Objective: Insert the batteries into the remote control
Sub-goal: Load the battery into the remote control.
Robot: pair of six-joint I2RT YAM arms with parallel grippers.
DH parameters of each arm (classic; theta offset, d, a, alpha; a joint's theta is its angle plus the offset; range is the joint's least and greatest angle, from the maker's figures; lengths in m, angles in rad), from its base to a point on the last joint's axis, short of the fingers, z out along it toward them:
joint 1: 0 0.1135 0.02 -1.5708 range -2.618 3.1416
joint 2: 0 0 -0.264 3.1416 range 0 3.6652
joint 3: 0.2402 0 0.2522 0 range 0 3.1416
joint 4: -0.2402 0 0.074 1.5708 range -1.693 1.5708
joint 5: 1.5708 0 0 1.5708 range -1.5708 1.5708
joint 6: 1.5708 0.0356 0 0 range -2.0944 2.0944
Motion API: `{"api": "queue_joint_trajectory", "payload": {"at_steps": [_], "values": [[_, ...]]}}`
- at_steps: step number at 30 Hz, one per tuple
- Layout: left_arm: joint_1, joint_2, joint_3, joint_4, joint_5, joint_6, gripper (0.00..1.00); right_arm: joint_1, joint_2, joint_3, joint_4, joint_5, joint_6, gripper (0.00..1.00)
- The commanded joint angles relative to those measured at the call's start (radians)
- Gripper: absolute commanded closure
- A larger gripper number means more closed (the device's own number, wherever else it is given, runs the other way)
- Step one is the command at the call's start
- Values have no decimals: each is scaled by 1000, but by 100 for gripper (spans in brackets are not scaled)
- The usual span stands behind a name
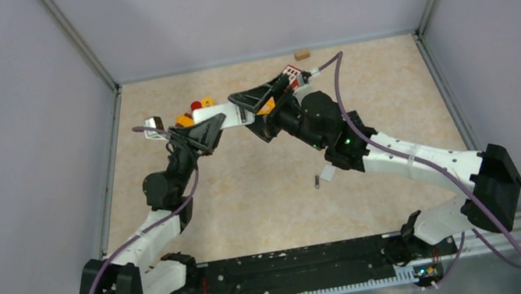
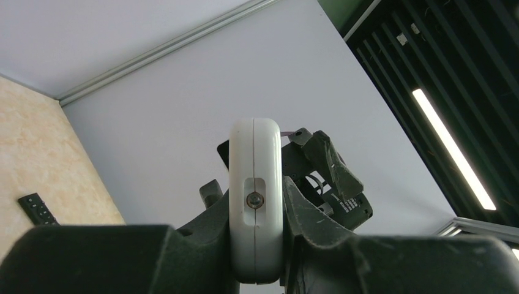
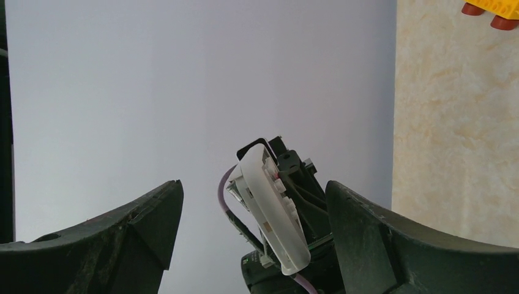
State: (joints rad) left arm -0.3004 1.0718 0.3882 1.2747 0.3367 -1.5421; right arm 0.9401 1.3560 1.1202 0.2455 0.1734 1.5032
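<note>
A white remote control [image 1: 230,112] is held level above the table's far half, and my left gripper [image 1: 220,120] is shut on it. The left wrist view shows the remote [image 2: 256,196] edge-on and clamped between both fingers, with a screw in its end recess. My right gripper [image 1: 236,100] stands open just right of the remote's free end, not touching it. In the right wrist view the remote [image 3: 272,208] sits beyond the wide gap of that gripper [image 3: 254,184]. One dark grey battery [image 1: 316,181] lies on the table under the right forearm. Another dark battery shows in the remote.
Orange and red toy blocks [image 1: 196,108] lie under the grippers, also seen as blocks [image 3: 492,9] in the right wrist view. A small wooden block [image 1: 302,53] sits by the back wall. A black remote [image 2: 38,208] lies on the table. Walls close three sides.
</note>
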Motion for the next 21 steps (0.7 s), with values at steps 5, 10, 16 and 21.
{"api": "queue_joint_trajectory", "payload": {"at_steps": [5,10,16,21], "values": [[6,8,-12,115,27,13,100,-18,-28,35,34,14,21,23],[6,8,-15,119,27,14,100,-20,-28,22,54,8,31,34],[6,10,-20,138,27,11,100,-31,-28,-5,106,-16,53,49],[6,11,-20,141,28,10,100,-35,-27,-11,111,-23,60,53]]}}
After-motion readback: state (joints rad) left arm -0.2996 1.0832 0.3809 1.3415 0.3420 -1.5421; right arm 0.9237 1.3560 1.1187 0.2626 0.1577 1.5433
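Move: The left hand already holds the remote control in the air, back side up; its middle is about 2 cm to that hand's right and 1 cm ahead. From the open right hand, the remote's middle lies some 6 cm left, 1 cm ahead and nearly level, its right end already between the fingers. Far below, about 35 cm down, the loose battery lies roughly 18 cm right and 3 cm back, with the small white cover 4 cm right of it and 2 cm farther out. The right hand stays nearly in place, creeping about half a centimetre forward and then up, while its fingers, one above and one below, close from almost wide open to about half open around the remote's right end, at the open battery compartment. The left hand keeps its grip on the remote as the counter-hold, then near the end eases back and up by about half a centimetre and tips its fingers slightly upward. ##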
